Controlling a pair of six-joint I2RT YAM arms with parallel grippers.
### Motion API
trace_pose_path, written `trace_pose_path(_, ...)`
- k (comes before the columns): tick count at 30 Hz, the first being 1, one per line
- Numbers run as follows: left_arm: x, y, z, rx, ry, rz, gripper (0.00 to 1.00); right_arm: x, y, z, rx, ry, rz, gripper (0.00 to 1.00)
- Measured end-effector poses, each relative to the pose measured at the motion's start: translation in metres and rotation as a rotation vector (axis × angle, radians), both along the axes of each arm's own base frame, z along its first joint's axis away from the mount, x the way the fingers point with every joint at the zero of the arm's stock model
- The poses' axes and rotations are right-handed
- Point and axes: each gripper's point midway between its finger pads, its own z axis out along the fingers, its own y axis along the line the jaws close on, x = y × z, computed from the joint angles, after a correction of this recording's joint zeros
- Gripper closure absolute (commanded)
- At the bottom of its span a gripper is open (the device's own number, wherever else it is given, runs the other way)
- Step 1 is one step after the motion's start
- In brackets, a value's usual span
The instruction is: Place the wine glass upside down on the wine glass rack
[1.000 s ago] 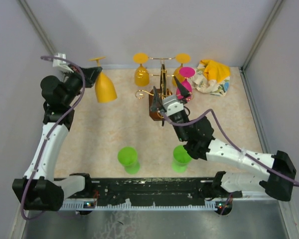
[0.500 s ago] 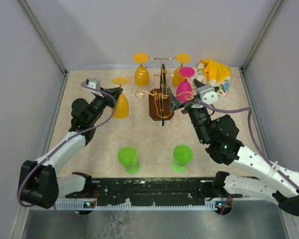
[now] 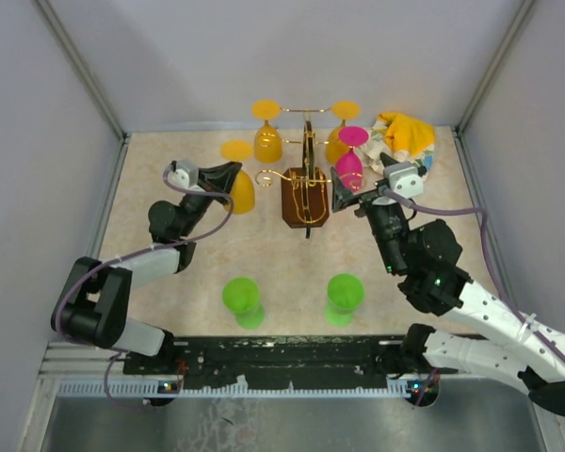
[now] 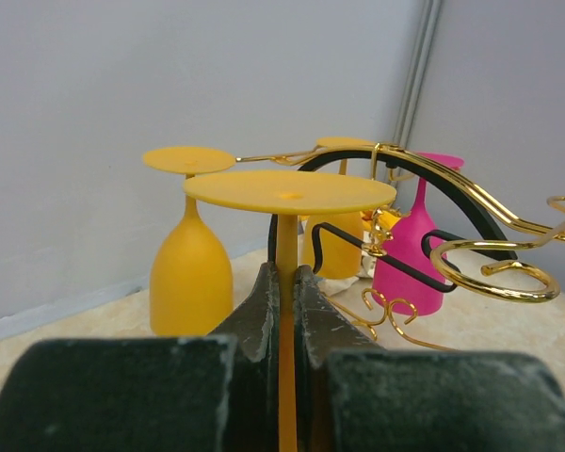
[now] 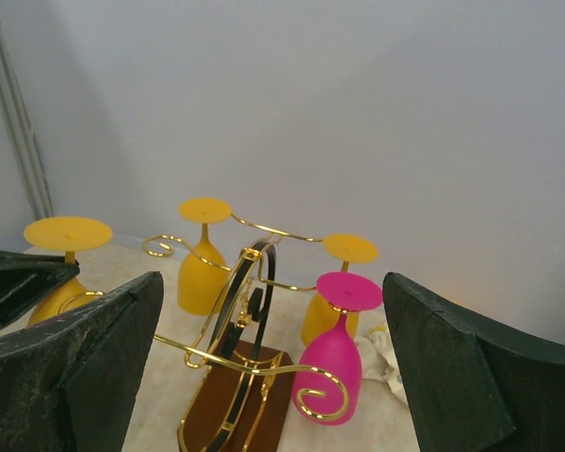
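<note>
The wine glass rack (image 3: pixel 304 198) is a gold wire stand on a brown base at the middle back; it also shows in the left wrist view (image 4: pixel 471 202) and the right wrist view (image 5: pixel 250 395). My left gripper (image 3: pixel 224 177) (image 4: pixel 287 292) is shut on the stem of an upside-down yellow wine glass (image 3: pixel 237 184) (image 4: pixel 290 191), just left of the rack's near-left curled hook and apart from it. My right gripper (image 3: pixel 353 198) (image 5: pixel 273 367) is open and empty, just right of the rack. A pink glass (image 3: pixel 348 169) (image 5: pixel 330 363) hangs upside down there.
Two more yellow glasses (image 3: pixel 267 141) (image 3: pixel 339 141) hang upside down at the rack's back. Two green glasses (image 3: pixel 241 299) (image 3: pixel 345 297) stand near the front. A yellow and white cloth (image 3: pixel 403 143) lies at the back right. Walls close in the sides and back.
My left arm has carried the yellow glass right and forward, from the back-left corner to beside the rack. My right gripper has moved from over the rack's base to its right side.
</note>
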Motion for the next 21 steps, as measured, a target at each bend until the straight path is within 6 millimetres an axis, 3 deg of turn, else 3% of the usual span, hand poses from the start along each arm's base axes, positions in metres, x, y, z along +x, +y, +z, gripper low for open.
trace_pose_path(8,-0.004,-0.017,0.000,-0.011,-0.060,-0.062,1.00,0.000,-0.006,-0.007,-0.025,0.005,-0.023,0.01)
trace_pose_path(21,0.009,-0.051,-0.007,0.004,-0.063,-0.217,1.00,-0.004,-0.014,-0.003,-0.026,-0.002,-0.033,0.01)
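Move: The left hand already holds the orange wine glass upside down by its stem. The rack's empty middle-left hook lies about 4 cm ahead, 6 cm right and 2 cm above this hand; the empty front-left hook is about 5 cm back, 6 cm right and level in height. The hung orange glass on the back-left hook is some 12 cm ahead, 6 cm right and 3 cm lower. From the right hand, the middle-left hook is roughly 17 cm ahead, 19 cm left and 12 cm below. To its right, at an almost even height, the left hand carries the upside-down orange glass about 5 cm in towards the rack's middle-left hook, edging slightly forward late on. The wrist swings some 10 degrees clockwise, and the shut fingers keep their pinch on the stem just below the foot. ##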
